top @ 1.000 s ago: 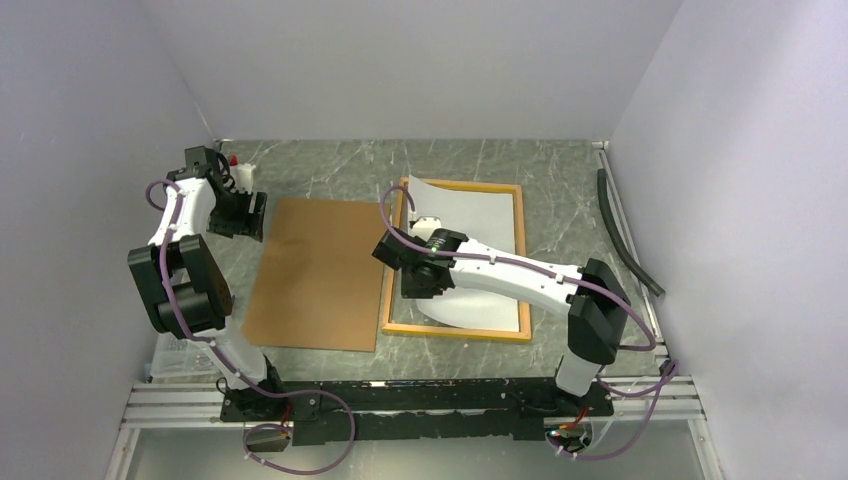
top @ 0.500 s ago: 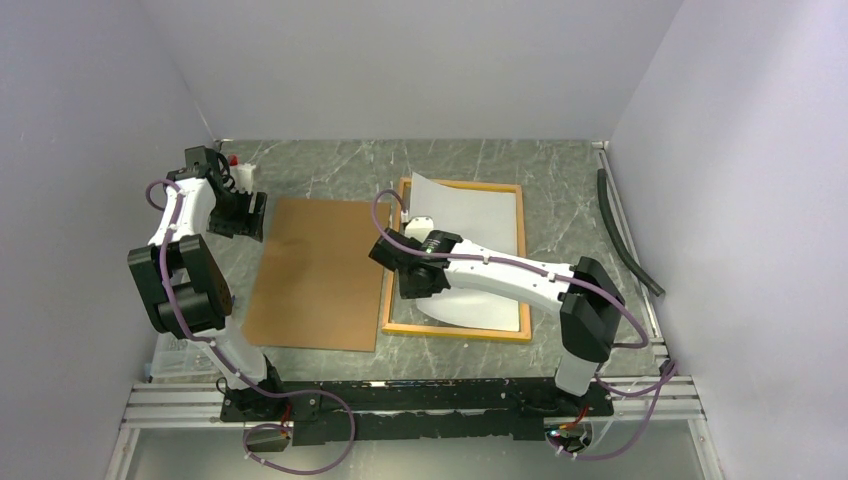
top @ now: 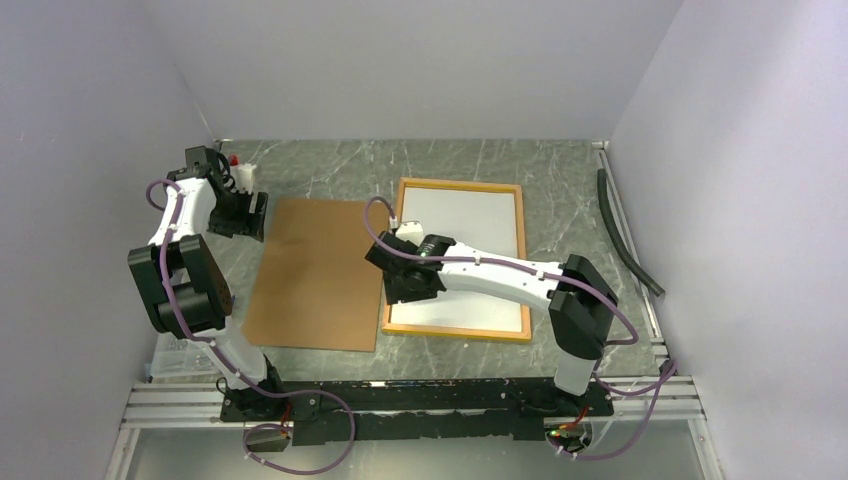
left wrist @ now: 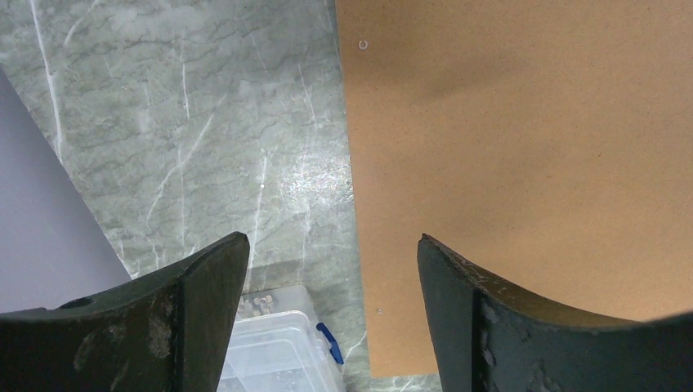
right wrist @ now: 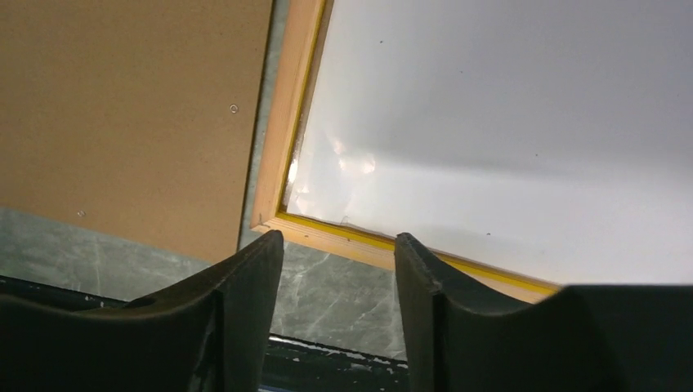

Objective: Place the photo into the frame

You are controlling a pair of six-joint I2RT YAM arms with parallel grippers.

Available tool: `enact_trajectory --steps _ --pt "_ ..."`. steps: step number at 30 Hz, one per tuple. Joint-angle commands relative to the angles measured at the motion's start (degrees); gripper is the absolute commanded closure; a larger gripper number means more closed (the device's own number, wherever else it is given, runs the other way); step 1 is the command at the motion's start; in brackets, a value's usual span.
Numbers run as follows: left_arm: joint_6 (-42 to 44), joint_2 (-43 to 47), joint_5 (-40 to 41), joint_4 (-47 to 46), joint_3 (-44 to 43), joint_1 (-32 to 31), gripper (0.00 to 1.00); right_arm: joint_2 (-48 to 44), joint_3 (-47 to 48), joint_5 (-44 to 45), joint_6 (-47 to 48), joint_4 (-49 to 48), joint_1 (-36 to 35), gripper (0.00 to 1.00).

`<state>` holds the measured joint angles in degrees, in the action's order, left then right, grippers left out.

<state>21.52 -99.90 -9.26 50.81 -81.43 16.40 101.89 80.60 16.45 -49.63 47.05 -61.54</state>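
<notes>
The frame (top: pixel 455 333) lies flat on the table right of centre, its orange rails around the photo (top: pixel 470 225). The photo rests flat inside it with its plain white side up, so the picture side is hidden. My right gripper (top: pixel 405 290) hovers open over the frame's near left corner. In the right wrist view, the right gripper (right wrist: pixel 339 241) holds nothing, and the frame's corner rail (right wrist: pixel 282 139) and the white photo (right wrist: pixel 507 139) lie just beyond it. My left gripper (top: pixel 250 215) stands open at the back left. In its wrist view, the left gripper (left wrist: pixel 333 238) is empty.
A brown backing board (top: pixel 315 270) lies left of the frame, its left edge under the left gripper, also seen as board (left wrist: pixel 523 122). A clear plastic box (left wrist: pixel 278 343) sits near the table's left edge. A black hose (top: pixel 625 230) runs along the right wall.
The photo, curled up and pinched by the right gripper before, now lies flat in the frame. The right gripper has opened and shifted slightly left. The left arm has stayed put.
</notes>
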Motion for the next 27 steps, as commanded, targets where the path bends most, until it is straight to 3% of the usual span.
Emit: enact_trajectory --steps 1,6,11,18,27 --pt "0.4 1.9 -1.2 -0.5 0.1 -0.2 0.19 -2.1 -0.4 0.7 0.4 -2.0 -0.2 0.41" --pt "0.2 1.7 -1.5 0.1 -0.5 -0.2 0.19 -2.8 -0.6 -0.4 0.9 -4.7 -0.2 0.36" --pt "1.0 1.8 -0.9 0.8 -0.5 0.0 0.2 -1.9 1.9 -5.6 4.7 -13.9 -0.2 0.31" --pt "4.5 0.3 2.1 -0.5 -0.2 3.5 0.21 10.2 15.1 -8.4 6.5 -16.0 0.9 0.26" --pt "6.5 -2.8 5.5 -6.4 5.7 4.1 0.24 19.2 17.5 -11.2 2.4 -18.5 4.9 0.23"
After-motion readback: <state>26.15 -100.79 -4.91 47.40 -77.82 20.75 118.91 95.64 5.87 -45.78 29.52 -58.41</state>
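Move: From the right hand, the brown backing board's middle lies about 22 cm left and 8 cm ahead; the frame, with the photo in it, centres 11 cm right and 11 cm ahead. From the left hand, the board's middle is some 17 cm right and 7 cm back, the clear plastic box 14 cm left and 20 cm back. All lie roughly 9–10 cm below. Opening wider, the right hand arcs 12 cm left and forward over the board; the left shifts 4 cm left. ##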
